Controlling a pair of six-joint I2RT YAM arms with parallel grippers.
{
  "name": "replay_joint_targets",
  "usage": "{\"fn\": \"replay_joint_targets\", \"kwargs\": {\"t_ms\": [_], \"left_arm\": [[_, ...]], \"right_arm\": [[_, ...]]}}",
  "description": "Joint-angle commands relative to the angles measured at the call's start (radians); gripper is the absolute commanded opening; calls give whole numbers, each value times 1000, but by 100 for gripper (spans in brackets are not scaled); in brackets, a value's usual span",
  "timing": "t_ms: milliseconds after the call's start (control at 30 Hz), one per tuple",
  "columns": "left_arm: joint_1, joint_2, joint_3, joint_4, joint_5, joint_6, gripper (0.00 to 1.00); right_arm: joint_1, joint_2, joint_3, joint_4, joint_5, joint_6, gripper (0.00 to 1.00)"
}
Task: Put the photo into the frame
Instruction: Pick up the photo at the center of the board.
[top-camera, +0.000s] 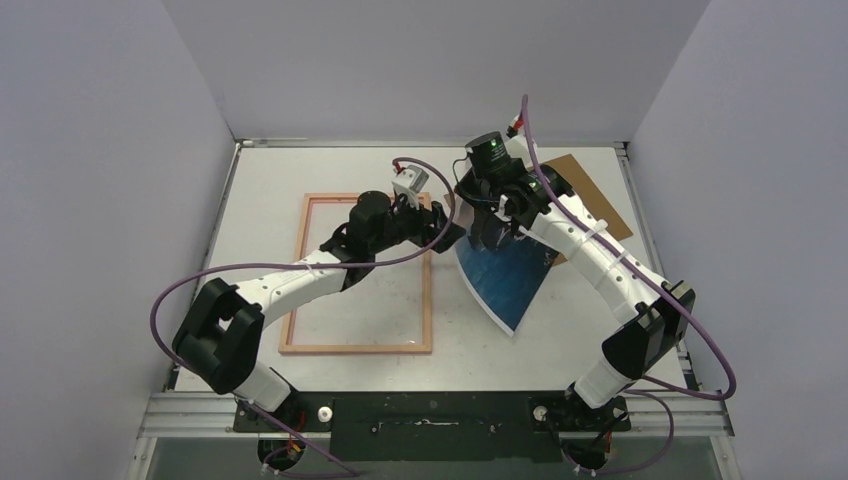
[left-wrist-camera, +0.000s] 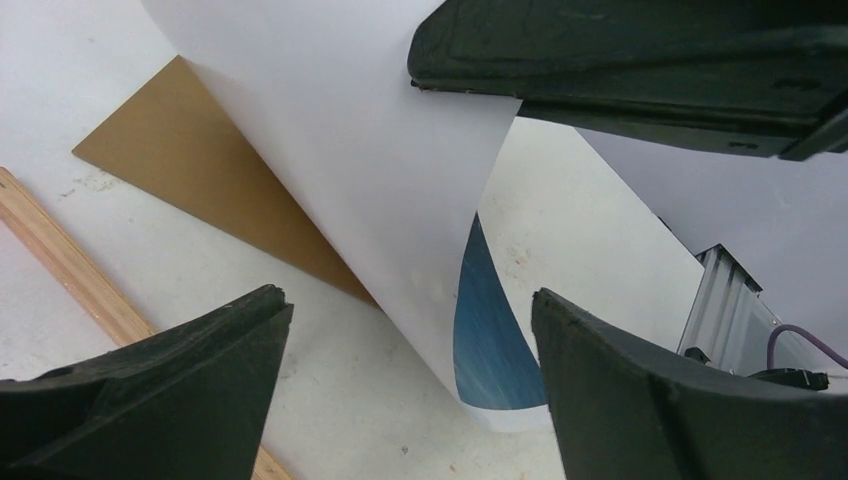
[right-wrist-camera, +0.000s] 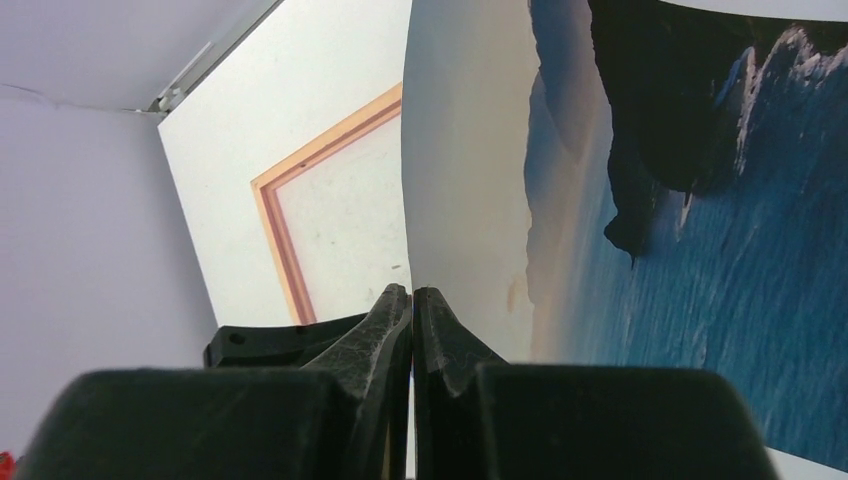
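The photo (top-camera: 505, 278), blue sea and dark mountains on its face, stands curled on the table right of the frame (top-camera: 429, 290). My right gripper (top-camera: 492, 228) is shut on its upper edge; in the right wrist view the fingers (right-wrist-camera: 412, 295) pinch the sheet with the picture (right-wrist-camera: 700, 250) spreading to the right. My left gripper (top-camera: 452, 232) is open beside the photo's left edge. In the left wrist view its jaws (left-wrist-camera: 410, 297) stand wide apart, with the photo's white back (left-wrist-camera: 350, 150) and a blue curl (left-wrist-camera: 490, 340) between them, untouched. The frame lies flat.
A brown cardboard board (top-camera: 592, 192) lies at the back right, partly under the photo and also visible as a brown cardboard board (left-wrist-camera: 200, 170) in the left wrist view. A frame rail (left-wrist-camera: 60, 260) runs along that view's left side. Grey walls enclose the table.
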Motion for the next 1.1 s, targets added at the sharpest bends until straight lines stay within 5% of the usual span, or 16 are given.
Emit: {"fn": "replay_joint_targets", "kwargs": {"t_ms": [0, 100, 367, 500, 700, 900, 1067], "left_arm": [[-8, 31, 48, 63, -65, -2, 78], [-10, 48, 78, 20, -95, -27, 57], [-40, 3, 65, 1, -201, -32, 32], [-41, 8, 87, -9, -201, -24, 11], [-43, 9, 110, -44, -189, -10, 0], [-43, -4, 127, -107, -221, -7, 0], [-42, -12, 141, -170, -247, -11, 0]], "right_arm": [[-14, -36, -8, 49, -53, 82, 0], [-23, -38, -14, 56, -68, 117, 0], [-41, -53, -31, 58, -74, 191, 0], [-45, -56, -49, 90, -101, 223, 0], [-49, -65, -68, 117, -109, 235, 1], [-50, -106, -85, 147, -71, 171, 57], [-60, -225, -162, 229, 0, 72, 74]]}}
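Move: The photo hangs by its upper edge from the closed right fingers. Its middle is roughly 12 cm right of the left hand and 13 cm below, level fore-and-aft, with its near edge already between the open left fingers. From the left hand, the frame lies some 21 cm left and 7 cm ahead, and the backboard about 23 cm right and 23 cm ahead, both on the table. From the right hand, the photo's middle is about 3 cm back, 12 cm right and 19 cm below. The left hand eases about 2 cm forward and 1 cm down onto the photo's edge, close beside the right gripper, turning some 10 degrees counter-clockwise while its wide-open fingers shut fully and pinch that edge. The right hand keeps its grip nearly in place, its left side rolling up about 10 degrees, and only once the left has closed do its fingers open wide and let go, the hand starting to lift about a centimetre at the very end. ##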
